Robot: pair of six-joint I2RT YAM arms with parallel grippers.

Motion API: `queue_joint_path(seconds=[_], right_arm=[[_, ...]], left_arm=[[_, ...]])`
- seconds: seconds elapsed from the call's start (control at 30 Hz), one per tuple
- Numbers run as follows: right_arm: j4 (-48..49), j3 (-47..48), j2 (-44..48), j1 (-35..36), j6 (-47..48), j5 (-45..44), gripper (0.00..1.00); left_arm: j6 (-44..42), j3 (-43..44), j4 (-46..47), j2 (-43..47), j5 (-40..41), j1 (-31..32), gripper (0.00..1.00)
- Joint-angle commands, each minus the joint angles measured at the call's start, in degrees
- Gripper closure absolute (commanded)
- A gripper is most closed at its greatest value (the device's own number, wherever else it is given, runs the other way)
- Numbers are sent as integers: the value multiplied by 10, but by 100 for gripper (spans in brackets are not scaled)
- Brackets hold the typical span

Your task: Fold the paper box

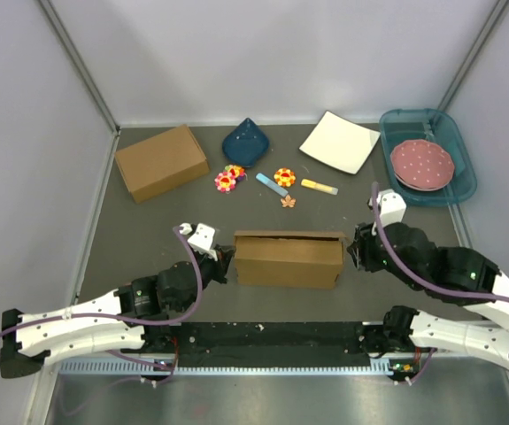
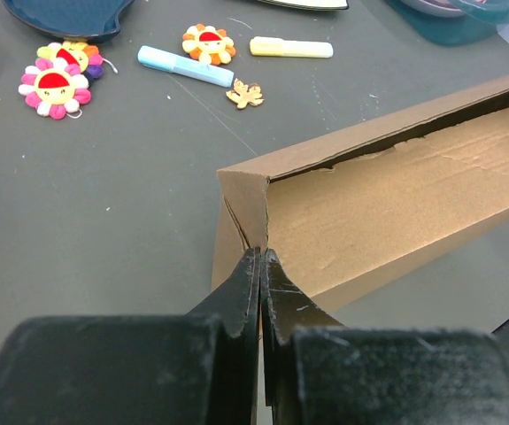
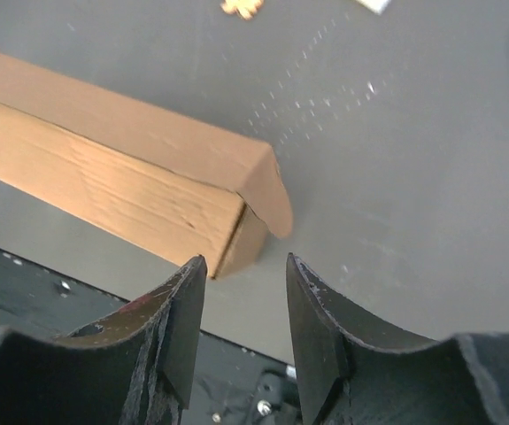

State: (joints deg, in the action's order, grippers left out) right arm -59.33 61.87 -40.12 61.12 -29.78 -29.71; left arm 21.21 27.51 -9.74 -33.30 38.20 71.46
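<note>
The paper box (image 1: 288, 259) is a shallow brown cardboard box standing on its long edge mid-table, its open slot facing up. My left gripper (image 1: 225, 263) is at the box's left end. In the left wrist view its fingers (image 2: 260, 258) are pressed together on the corner wall of the paper box (image 2: 387, 204). My right gripper (image 1: 357, 252) sits just off the right end. Its jaws (image 3: 245, 262) stand apart with nothing between them, and the paper box's end with a loose rounded flap (image 3: 267, 190) lies just ahead.
A deeper brown cardboard box (image 1: 161, 162) sits at the back left. Behind the paper box lie flower toys (image 1: 230, 178), a blue marker (image 1: 271, 184), a yellow marker (image 1: 320, 186) and a leaf charm (image 1: 288, 201). A blue dish (image 1: 245, 142), white plate (image 1: 340, 142) and teal bin (image 1: 440, 190) line the back.
</note>
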Motion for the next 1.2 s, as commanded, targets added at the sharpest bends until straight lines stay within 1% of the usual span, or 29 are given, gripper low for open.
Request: queue_joint_path(seconds=[0.0, 0.2, 0.5, 0.67, 0.77, 0.93, 1.17], right_arm=[[-47, -26, 5, 9, -48, -23, 57], [-46, -30, -22, 8, -57, -35, 55], [3, -66, -50, 8, -61, -91, 55], [8, -69, -59, -1, -56, -119, 56], [25, -76, -60, -14, -41, -119, 56], [60, -96, -58, -45, -14, -96, 57], [96, -115, -61, -69, 9, -77, 62]], left_arm=[[8, -18, -33, -16, -10, 2, 100], [8, -19, -32, -12, -12, 3, 100], [8, -29, -34, 4, -14, 3, 100], [4, -28, -34, 3, -14, 3, 100], [5, -27, -34, 0, -15, 3, 100], [6, -25, -29, -6, -21, 3, 100], [5, -22, -29, -11, -22, 3, 100]])
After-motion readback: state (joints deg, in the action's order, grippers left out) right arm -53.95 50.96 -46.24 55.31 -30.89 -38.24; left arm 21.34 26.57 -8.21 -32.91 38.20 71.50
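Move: The right hand's goal is the ear at the right end of the box's far flap: some 5 cm ahead, about level left to right, and 7 cm below the open fingers. The box's middle lies about 14 cm to this hand's left, level fore and aft; the leaf charm is roughly 15 cm left and 13 cm ahead. From the left hand, that ear is about 26 cm to the right and 4 cm farther out, near its own height. Downward first, then down and forward, the right hand sinks about 6.5 cm and reaches some 3.5 cm out, edging slightly right, with a roughly 15-degree roll and clockwise turn. Its fingers stay about half open and come astride the right ear, the left finger tucking under the cardboard. The left hand holds still, shut at the box's left ear. ##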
